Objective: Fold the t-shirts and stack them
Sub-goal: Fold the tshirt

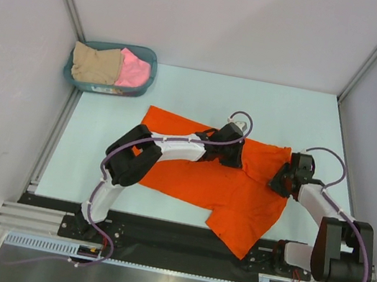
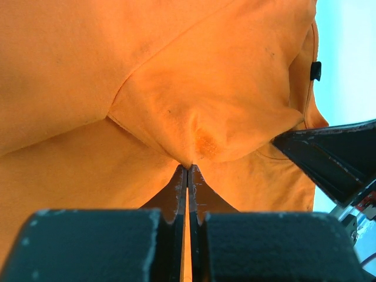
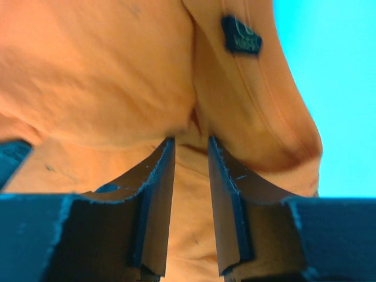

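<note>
A bright orange t-shirt point(image 1: 203, 184) lies spread across the middle of the table, with its lower right corner hanging toward the near edge. My left gripper point(image 1: 232, 151) point(image 2: 188, 167) is shut on a small pinched peak of this orange cloth point(image 2: 88, 70) near the shirt's upper middle. My right gripper point(image 1: 281, 179) point(image 3: 191, 141) rests on the shirt's right part. Its jaws stand apart, tips pressed into the cloth point(image 3: 106, 70), which shows between them. A pink t-shirt point(image 1: 135, 69) and a beige t-shirt point(image 1: 94, 64) lie in the basket.
The teal plastic basket point(image 1: 153, 62) stands at the back left corner of the light blue table point(image 1: 289, 108). White walls and metal rails enclose the table on three sides. A dark label point(image 3: 241, 33) sits on the shirt's hem near my right gripper.
</note>
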Motion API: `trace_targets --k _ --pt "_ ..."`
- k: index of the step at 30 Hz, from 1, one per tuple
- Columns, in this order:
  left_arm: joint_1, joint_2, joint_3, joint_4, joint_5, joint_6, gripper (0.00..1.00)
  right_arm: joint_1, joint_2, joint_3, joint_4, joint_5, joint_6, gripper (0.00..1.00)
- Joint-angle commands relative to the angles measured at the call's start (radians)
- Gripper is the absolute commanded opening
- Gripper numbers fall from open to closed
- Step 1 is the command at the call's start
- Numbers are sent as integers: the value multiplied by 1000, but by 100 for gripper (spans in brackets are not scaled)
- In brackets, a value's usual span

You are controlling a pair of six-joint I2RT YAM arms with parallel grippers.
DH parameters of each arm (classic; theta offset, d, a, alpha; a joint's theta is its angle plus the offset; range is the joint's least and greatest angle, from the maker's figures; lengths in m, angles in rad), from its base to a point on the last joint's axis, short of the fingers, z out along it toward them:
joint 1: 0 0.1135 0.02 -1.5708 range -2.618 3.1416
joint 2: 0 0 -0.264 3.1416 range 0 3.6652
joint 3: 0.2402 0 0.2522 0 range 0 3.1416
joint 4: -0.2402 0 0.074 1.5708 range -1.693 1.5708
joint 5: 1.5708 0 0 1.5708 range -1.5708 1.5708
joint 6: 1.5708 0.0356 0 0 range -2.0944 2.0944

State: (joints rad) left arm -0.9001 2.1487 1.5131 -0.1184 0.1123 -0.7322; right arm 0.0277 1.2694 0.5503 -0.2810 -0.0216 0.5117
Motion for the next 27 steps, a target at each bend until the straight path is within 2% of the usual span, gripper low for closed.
trace_targets --k 1,8,11,17,18,27 --pt "6 -24 33 10 13 14 0 -8 33 48 65 -26 -16 34" --pt "6 -9 29 22 24 5 0 -8 68 60 100 -26 -25 35" --pt "6 -4 29 28 29 1 0 -8 90 65 105 -29 -22 30" --pt "6 -9 25 28 21 7 0 -8 41 62 86 -9 -19 8" --pt "6 -7 25 28 24 7 0 -9 36 63 79 3 -19 0" --pt "13 -32 25 -30 38 20 0 3 -110 74 -96 -26 11 0"
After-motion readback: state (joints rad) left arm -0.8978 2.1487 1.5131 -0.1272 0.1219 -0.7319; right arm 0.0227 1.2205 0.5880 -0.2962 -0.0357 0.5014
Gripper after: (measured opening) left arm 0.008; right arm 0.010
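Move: The upper layer's loose fold, which the right hand is about to pinch, lies about 2 cm ahead of its open fingertips, in line with them and 1 cm below. The collar tag is some 7 cm ahead of this hand and 3 cm to its right; the pinch of shirt in the left fingers is roughly 12 cm to its left and 2 cm ahead. From the left hand the loose fold lies about 12 cm to the right, level fore and aft, some 3 cm lower. The right fingers pinch the loose fold of the t-shirt's upper layer: the hand slides about 2 cm forward low over the cloth with the jaws part open, shuts them there, then lifts roughly 2.5 cm, easing back about 1 cm with the grip kept. The left hand stays still, keeping its own pinch of the shirt raised. ##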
